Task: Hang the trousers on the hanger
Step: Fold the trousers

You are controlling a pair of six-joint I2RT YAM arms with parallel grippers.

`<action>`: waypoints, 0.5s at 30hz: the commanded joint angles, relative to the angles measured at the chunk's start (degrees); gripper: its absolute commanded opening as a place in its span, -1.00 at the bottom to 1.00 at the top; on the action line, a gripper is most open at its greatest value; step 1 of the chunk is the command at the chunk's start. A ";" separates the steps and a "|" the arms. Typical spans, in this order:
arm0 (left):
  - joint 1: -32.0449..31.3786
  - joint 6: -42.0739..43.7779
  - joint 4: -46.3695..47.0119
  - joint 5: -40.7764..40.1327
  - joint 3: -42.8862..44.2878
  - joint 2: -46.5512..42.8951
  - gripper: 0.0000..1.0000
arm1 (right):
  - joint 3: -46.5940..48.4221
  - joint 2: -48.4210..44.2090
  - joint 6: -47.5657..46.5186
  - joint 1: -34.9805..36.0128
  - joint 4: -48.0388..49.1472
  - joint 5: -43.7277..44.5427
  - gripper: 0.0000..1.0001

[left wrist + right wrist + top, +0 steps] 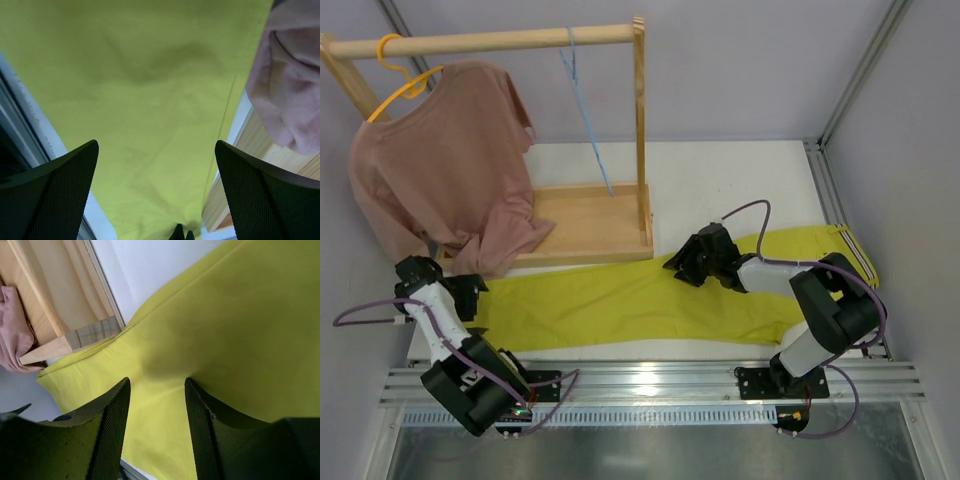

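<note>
The yellow-green trousers (pixel 620 300) lie flat and stretched out across the white table, with the waist end at the right. The thin light-blue hanger (pixel 588 120) hangs bare from the wooden rod, above and behind the trousers. My left gripper (pixel 473 292) hovers over the trousers' left end, its jaws wide open (pixel 156 146) above the cloth (pixel 140 75) and holding nothing. My right gripper (pixel 682 268) is at the trousers' middle, near the rack's base corner. Its jaws are partly open (pixel 157 385), tips pressed onto the cloth (pixel 240 315), which creases a little between them.
A wooden rack with a tray-like base (pixel 590 225) stands behind the trousers. A dusty-pink T-shirt (pixel 450 170) hangs on a yellow hanger (pixel 400 85) at its left and drapes onto the base. Metal rails line the table's near and right edges.
</note>
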 commanded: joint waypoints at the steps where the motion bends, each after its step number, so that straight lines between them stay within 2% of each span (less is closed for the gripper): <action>1: 4.27 -1.49 -2.87 -3.93 1.18 0.31 0.97 | -2.37 -1.77 -0.75 -1.25 -3.28 5.20 0.04; 5: 11.82 -0.79 -0.95 -8.50 0.65 -1.53 0.96 | -1.31 -2.39 -1.98 -1.25 -3.02 3.26 0.03; 6: 11.92 -0.09 -0.33 -9.46 0.39 -0.75 0.95 | -1.22 -2.39 -2.25 -1.34 -2.93 2.83 0.03; 8: 13.23 -0.52 1.87 -8.77 -0.58 0.66 0.91 | -0.87 -1.95 -2.60 -1.34 -2.58 1.42 0.04; 11: 16.83 -3.50 6.15 -1.75 -4.09 -1.25 0.90 | -0.70 -1.77 -2.86 -1.34 -2.23 -0.07 0.03; 15: 18.86 -6.15 12.49 -2.35 -8.83 -0.57 0.92 | 0.53 -2.47 -4.53 -1.26 -4.33 -0.52 0.04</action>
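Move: Back and to the left of the left hand lies the free left end of the trousers, its middle about 5 cm back, 7 cm left and some 6 cm below. The pink shirt's lowest folds hang roughly 8 cm ahead and 4 cm right of this hand. The rack base is about 15 cm ahead and 20 cm right. From the right hand, that trouser end lies some 50 cm left, about 11 cm back and at nearly its height. Swinging back and to the left by about 6 cm in all, the left hand travels nearly level over the trousers towards their left end, then sinks some 3 cm. It turns about 20 degrees counter-clockwise on the way, fingers wide open and still pointing down, touching nothing visible. The right hand stays low at the middle of the trousers, its half-open fingertips on the cloth. ##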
